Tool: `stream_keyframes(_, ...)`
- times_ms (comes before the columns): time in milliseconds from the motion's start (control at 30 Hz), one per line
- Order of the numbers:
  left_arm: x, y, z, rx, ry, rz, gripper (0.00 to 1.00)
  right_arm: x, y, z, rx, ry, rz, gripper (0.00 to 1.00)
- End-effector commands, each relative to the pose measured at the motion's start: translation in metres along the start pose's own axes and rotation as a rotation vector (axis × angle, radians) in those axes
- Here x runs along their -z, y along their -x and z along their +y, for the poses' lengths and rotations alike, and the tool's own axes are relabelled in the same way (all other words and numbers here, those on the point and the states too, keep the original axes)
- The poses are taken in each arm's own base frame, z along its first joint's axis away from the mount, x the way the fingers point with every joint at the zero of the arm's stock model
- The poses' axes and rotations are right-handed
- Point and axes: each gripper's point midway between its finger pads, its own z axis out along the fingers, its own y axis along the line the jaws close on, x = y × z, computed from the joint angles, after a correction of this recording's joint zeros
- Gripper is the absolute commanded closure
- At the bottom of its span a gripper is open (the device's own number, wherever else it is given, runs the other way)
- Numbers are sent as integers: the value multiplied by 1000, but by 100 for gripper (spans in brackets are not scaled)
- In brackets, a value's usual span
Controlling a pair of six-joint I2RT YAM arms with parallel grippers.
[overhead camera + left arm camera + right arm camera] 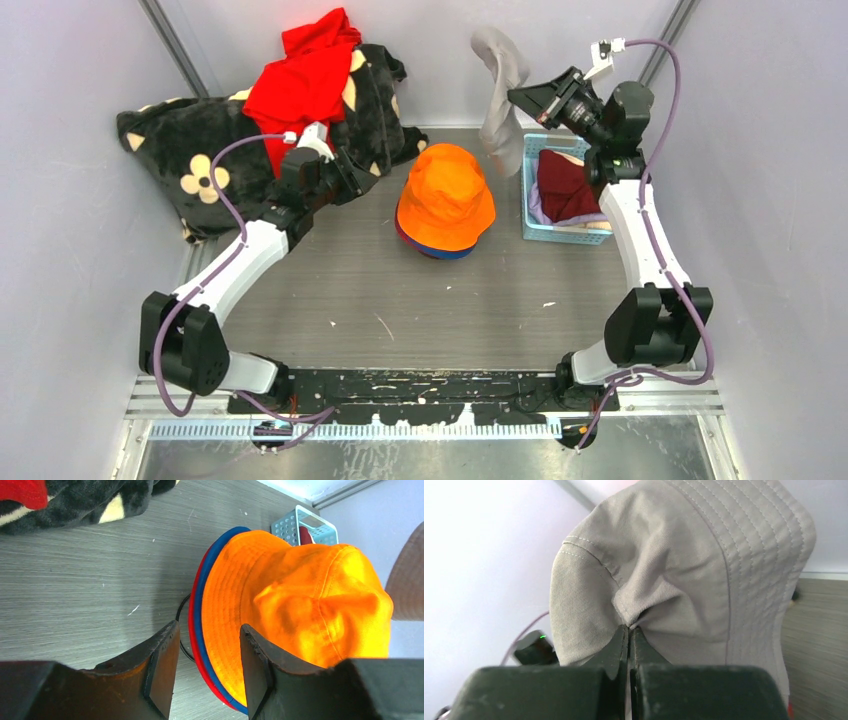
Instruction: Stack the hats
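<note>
An orange hat (445, 195) (300, 595) sits crown up at the table's middle, on top of a blue hat's brim (200, 590) and a red hat's brim (191, 625). My left gripper (365, 168) (207, 627) is open just left of this stack, with nothing between its fingers. My right gripper (515, 97) (629, 630) is raised at the back right, shut on a fold of a grey hat (500, 100) (684, 565) that hangs from it above the table. A maroon cloth (565, 190) lies in the blue basket (530, 225).
A black blanket with cream flowers (190, 150) (75, 500) is heaped at the back left, with a bright red garment (305, 80) on top. The blue basket (300, 522) stands right of the stack, with pale fabric under the maroon cloth. Walls close in on both sides.
</note>
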Motion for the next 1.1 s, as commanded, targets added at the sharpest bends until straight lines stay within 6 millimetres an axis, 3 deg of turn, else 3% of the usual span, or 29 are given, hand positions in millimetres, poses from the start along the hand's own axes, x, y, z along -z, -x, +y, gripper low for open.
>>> stream_keyframes(0,16,26,-35,-33,-137,-81,51,19,19,91,-4,410,-23,99)
stream_keyframes(300,28,62,-112,-24,-476,-128,48,32,21,118,-142,657,0,99)
stream_keyframes(400,29,69,-125,-6,-533,-126,48,34,16,116,-183,675,23,99)
stream_keyframes(700,26,62,-120,16,-526,-115,48,30,-13,128,-215,705,139,99)
stream_keyframes(800,26,58,-117,19,-521,-109,48,10,-23,98,-243,519,158,96)
stream_keyframes(900,27,55,-114,18,-510,-105,48,7,-27,87,-169,430,141,98)
stream_keyframes(967,28,55,-112,17,-504,-109,48,8,-24,86,-144,404,128,99)
stream_keyframes(1067,28,54,-112,16,-504,-105,48,6,-12,69,-88,270,67,99)
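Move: The right gripper holds the grey hat, whose middle hangs about 3 cm to its left. The stacked orange hat, where it belongs, sits some 14 cm left, 3 cm back and 24 cm below; the basket is about 18 cm right, 7 cm ahead and 34 cm down. From the empty left gripper, the grey hat is roughly 31 cm right, 4 cm ahead and 16 cm up, with the orange hat about 20 cm right, 1 cm ahead and 6 cm below. Keep the grey hat pinched in the right gripper and carry it left about 6 cm and back towards the orange hat, rising first, then sinking again; swing the wrist counter-clockwise some 30 degrees with its left side rising, then ease partly back. Meanwhile lift the half-open left gripper about 10 cm, shifting right towards the grey hat, tilting up and turning clockwise, then let it settle slightly. ##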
